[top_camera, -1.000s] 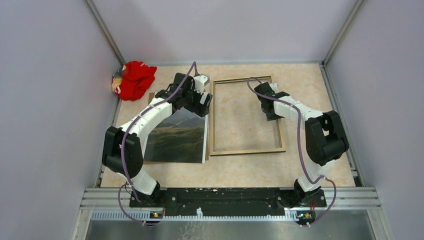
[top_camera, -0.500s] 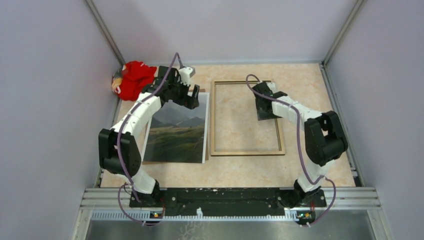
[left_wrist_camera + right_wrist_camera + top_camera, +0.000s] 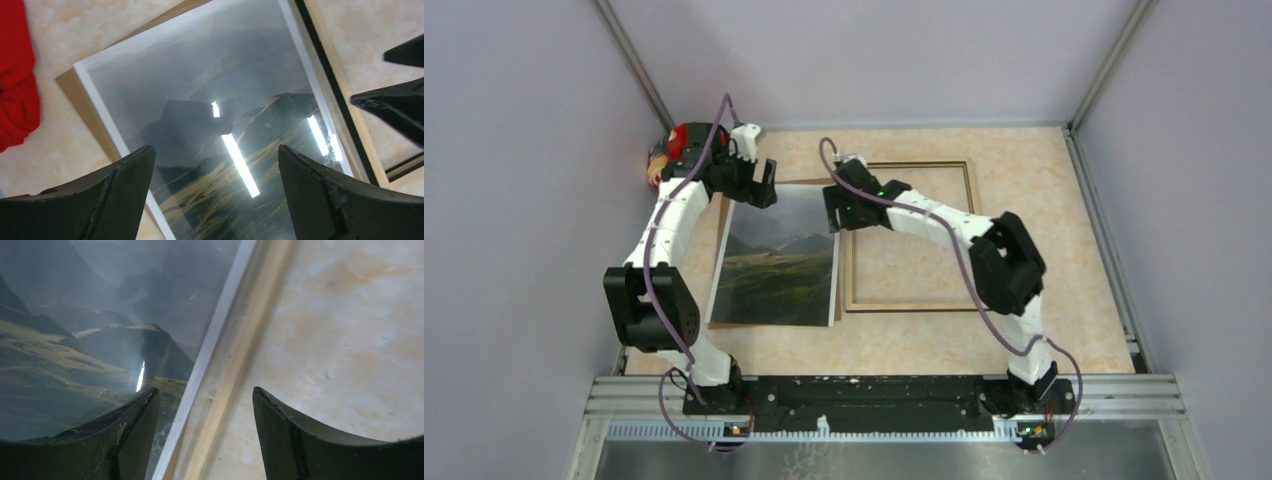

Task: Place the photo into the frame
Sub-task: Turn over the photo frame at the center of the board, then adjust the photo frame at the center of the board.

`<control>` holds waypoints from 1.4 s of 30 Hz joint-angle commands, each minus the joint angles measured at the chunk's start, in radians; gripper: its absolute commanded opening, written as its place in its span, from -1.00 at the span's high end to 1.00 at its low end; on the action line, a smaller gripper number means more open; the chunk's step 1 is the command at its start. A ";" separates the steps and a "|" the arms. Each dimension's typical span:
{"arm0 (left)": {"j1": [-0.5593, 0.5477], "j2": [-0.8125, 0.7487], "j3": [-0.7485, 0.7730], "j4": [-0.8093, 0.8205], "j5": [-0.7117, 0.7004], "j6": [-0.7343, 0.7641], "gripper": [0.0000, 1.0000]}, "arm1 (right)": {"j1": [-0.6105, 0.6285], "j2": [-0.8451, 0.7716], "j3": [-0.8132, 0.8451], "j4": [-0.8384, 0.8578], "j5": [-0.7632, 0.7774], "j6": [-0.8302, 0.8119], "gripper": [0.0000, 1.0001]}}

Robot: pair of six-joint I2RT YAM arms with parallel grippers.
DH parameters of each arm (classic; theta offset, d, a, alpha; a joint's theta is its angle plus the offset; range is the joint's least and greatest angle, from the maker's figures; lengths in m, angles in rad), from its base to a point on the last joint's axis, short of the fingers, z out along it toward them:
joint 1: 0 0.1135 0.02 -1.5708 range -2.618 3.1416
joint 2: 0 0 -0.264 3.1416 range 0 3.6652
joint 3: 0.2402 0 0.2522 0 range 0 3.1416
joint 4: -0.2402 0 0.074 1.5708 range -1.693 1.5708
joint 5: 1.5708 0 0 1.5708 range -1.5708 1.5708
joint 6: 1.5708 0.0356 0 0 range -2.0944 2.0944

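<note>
The photo (image 3: 779,265), dark mountains with a white border, lies face up on the left of the table on a brown backing board (image 3: 722,212). The frame (image 3: 914,302) lies beside it on the right, tan wood side up. My left gripper (image 3: 762,190) hovers open over the photo's far left corner (image 3: 215,100), nothing between its fingers (image 3: 125,185). My right gripper (image 3: 835,214) is open above the photo's right edge (image 3: 100,330) and the frame's left rail (image 3: 240,355), which it straddles empty.
A red cloth (image 3: 679,140) sits in the far left corner by the wall, half hidden behind my left arm, and shows red in the left wrist view (image 3: 15,75). Grey walls close in the table on three sides.
My left arm has drawn back toward the far left corner, uncovering the photo's top. My right arm has swung left across the frame to its left rail, and its jaws have opened wider.
</note>
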 commanded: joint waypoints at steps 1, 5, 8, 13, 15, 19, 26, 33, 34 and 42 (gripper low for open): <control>0.109 -0.068 -0.002 -0.063 0.083 0.083 -0.97 | 0.059 0.156 0.143 -0.092 0.070 0.026 -0.31; 0.178 -0.090 -0.008 -0.099 0.162 0.124 -0.97 | 0.068 0.198 0.126 -0.072 0.128 0.045 -0.24; 0.193 -0.111 -0.027 -0.115 0.191 0.151 -0.97 | 0.068 0.200 0.088 -0.067 0.172 0.055 -0.13; 0.193 -0.121 -0.045 -0.120 0.198 0.158 -0.97 | 0.068 0.182 0.030 -0.046 0.185 0.054 -0.03; 0.194 -0.120 -0.047 -0.123 0.206 0.159 -0.98 | 0.068 0.179 0.021 -0.041 0.193 0.053 0.11; 0.193 -0.114 -0.044 -0.141 0.231 0.190 -0.97 | 0.067 0.175 0.013 -0.043 0.215 0.046 0.40; 0.194 -0.114 -0.082 -0.142 0.234 0.231 -0.97 | 0.046 0.117 -0.068 -0.017 0.233 0.064 0.47; 0.191 -0.099 -0.096 -0.152 0.257 0.248 -0.97 | 0.019 0.070 -0.163 0.019 0.237 0.146 0.59; 0.192 -0.101 -0.099 -0.152 0.263 0.249 -0.97 | 0.018 0.065 -0.174 0.026 0.236 0.158 0.59; 0.191 -0.105 -0.124 -0.142 0.265 0.249 -0.97 | 0.018 0.059 -0.219 0.047 0.252 0.315 0.61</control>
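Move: The photo frame's left rail runs almost directly below the open right gripper, about 9 cm down and level with it fore and aft. From that gripper, the photo's middle is some 18 cm left, 4 cm back and 10 cm down; the brown board under it centres roughly 17 cm left, 3 cm back and 10 cm below. From the left gripper the left rail is about 17 cm right, 2 cm back and 17 cm below. Drop the right gripper about 9 cm onto the frame's left rail, swinging slightly left and back on the way, and close the fingers to pinch the rail. Keep that grip and drag the rail some 4 cm right along the board, turning the wrist about 10 degrees clockwise. Draw the empty, open left gripper back and left, clear of the work. ##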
